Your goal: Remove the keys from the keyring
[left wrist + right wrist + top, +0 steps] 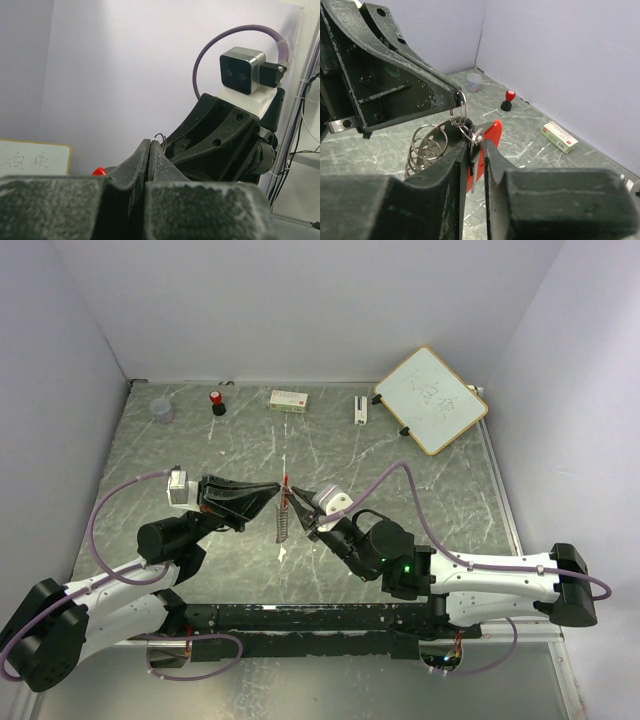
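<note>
My left gripper (pixel 277 488) (pixel 150 142) is shut on the thin wire keyring (pixel 285 487) (pixel 161 135) (pixel 459 107), holding it above the middle of the table. From the ring hang the silver keys (pixel 283 526) (pixel 434 136), a stack of several spare rings (pixel 422 150) and a red tag (pixel 493 132). My right gripper (pixel 298 503) (pixel 476 142) meets the bunch from the right. Its jaws stand narrowly apart, pinched on a thin silver key blade just below the ring. The lower part of the bunch hangs in view beside my right fingers (pixel 445 170).
Along the back wall stand a clear cup (pixel 161 410) (pixel 473 82), a red-capped black bottle (pixel 217 402) (pixel 509 100), a white and green box (pixel 288 399) (pixel 560 136) and a small white item (pixel 360 408). A whiteboard (pixel 431 398) (pixel 30 159) lies at the back right.
</note>
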`<state>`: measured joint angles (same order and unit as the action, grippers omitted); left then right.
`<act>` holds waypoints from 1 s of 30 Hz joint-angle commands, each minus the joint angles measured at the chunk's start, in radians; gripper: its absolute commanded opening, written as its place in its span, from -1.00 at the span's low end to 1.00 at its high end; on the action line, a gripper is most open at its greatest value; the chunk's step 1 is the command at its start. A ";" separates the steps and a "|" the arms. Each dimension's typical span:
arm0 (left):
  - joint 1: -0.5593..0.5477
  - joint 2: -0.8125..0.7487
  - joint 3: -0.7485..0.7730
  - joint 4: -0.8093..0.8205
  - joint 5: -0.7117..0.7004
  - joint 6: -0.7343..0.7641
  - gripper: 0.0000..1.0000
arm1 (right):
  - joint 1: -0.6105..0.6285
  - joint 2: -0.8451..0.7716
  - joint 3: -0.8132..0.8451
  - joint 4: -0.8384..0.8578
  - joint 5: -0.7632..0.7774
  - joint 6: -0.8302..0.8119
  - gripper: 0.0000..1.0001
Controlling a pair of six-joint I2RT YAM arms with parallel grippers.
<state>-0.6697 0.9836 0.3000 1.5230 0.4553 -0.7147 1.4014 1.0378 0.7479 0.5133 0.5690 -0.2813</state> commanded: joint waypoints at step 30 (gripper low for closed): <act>-0.007 -0.081 -0.059 0.070 -0.224 0.157 -0.10 | 0.048 0.063 0.404 -0.717 0.215 0.177 -1.00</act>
<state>-0.6697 0.9176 0.2039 1.5265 0.2379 -0.5999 1.4414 1.0950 1.0771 -0.1329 0.7380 -0.1314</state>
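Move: My left hand's shut tips still hold the small keyring, its middle about 1 cm below and 1 cm right of them. My right hand has the metal key between its slightly parted tips, right at its hand point. That key is some 2 cm right of, 1 cm back from and 2 cm below my left hand. From my right hand, the red piece is roughly 2 cm ahead, 1 cm left and 1 cm lower; the wire coil hangs about 6 cm below, 2 cm left and 1 cm back. First I shut my right fingers on the key at the ring. Only then do I open my left fingers about a third of their range, letting go of the keyring: that hand eases forward and dips some 3 cm, then draws off to the left and rises a little, turning slightly counter-clockwise. My right hand keeps its pinch, drifting barely 2 cm right while its fingers tip down nearly 20 degrees. ##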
